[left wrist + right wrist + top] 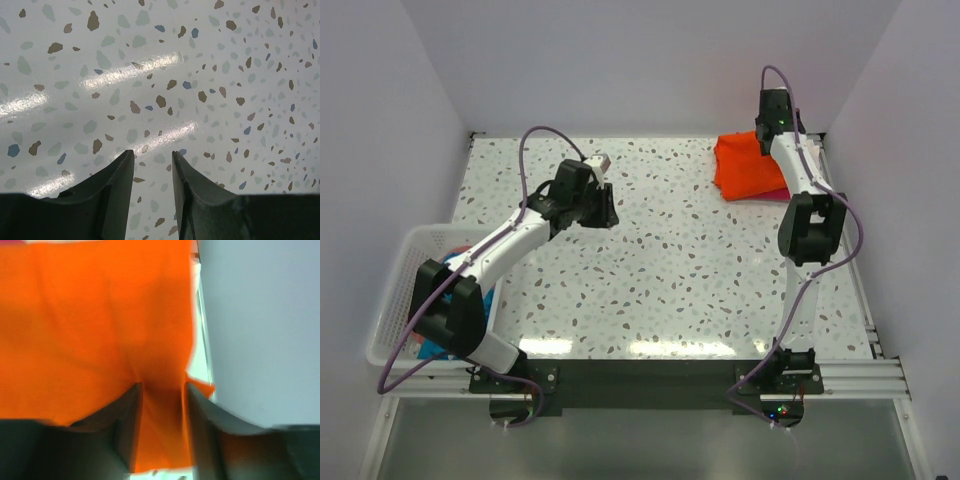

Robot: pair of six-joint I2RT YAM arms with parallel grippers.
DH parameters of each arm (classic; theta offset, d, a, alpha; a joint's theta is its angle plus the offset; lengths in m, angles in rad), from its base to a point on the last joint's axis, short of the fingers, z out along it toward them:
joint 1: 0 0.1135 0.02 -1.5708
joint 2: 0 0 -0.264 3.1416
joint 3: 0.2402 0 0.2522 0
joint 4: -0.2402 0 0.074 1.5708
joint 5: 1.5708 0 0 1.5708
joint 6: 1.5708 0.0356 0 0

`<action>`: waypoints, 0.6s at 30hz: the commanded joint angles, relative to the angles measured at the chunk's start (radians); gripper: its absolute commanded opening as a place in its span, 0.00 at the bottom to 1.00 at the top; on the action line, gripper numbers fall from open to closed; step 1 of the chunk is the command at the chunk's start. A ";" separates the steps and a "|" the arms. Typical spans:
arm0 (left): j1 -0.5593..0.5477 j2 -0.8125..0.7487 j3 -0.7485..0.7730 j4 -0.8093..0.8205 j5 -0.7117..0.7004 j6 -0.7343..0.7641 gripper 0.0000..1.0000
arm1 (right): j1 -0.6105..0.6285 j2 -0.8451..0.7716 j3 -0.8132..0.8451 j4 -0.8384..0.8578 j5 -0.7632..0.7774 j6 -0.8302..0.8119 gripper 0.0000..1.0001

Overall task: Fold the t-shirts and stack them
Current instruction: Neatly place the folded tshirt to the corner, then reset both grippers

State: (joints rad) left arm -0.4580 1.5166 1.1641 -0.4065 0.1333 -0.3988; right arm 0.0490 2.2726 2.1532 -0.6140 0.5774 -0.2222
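Observation:
A folded bright orange t-shirt (745, 165) lies at the table's back right corner, with a strip of magenta-pink t-shirt (775, 193) showing under its near edge. My right gripper (766, 143) points down onto the orange t-shirt (90, 330). In the right wrist view, my right gripper (162, 386) has its jaws apart, with orange cloth lying between and below them. My left gripper (608, 212) hovers over bare speckled table left of centre. In the left wrist view, my left gripper (153, 155) is open and holds nothing. A bit of teal-blue cloth (491, 297) shows in the basket beneath the left arm.
A white slatted basket (405, 262) stands off the table's left edge, mostly hidden by the left arm. The right wall (260, 325) is close beside the right gripper. The back wall runs just behind the orange t-shirt.

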 commanded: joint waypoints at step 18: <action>0.010 -0.053 -0.006 0.038 0.005 0.026 0.44 | 0.020 -0.361 -0.297 0.048 -0.318 0.457 0.99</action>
State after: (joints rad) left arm -0.4580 1.5173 1.1629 -0.4049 0.1425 -0.3988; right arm 0.0261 2.0544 1.9350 -0.6235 0.3458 0.1356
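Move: The right hand, fingers already part-open, is over the right part of the orange folded t-shirt, whose middle lies about 5 cm to its left, level with it and some 10 cm below. The pink folded t-shirt lies beneath the orange one, 4 cm to the hand's left and level with it; the white cloth's visible strip is roughly 8 cm right, also level. From the idle left hand the orange t-shirt is about 20 cm ahead and 37 cm right. Spreading its fingers wide, the right hand goes 3 cm right, then about 6 cm left, backing and rising off the orange t-shirt. ##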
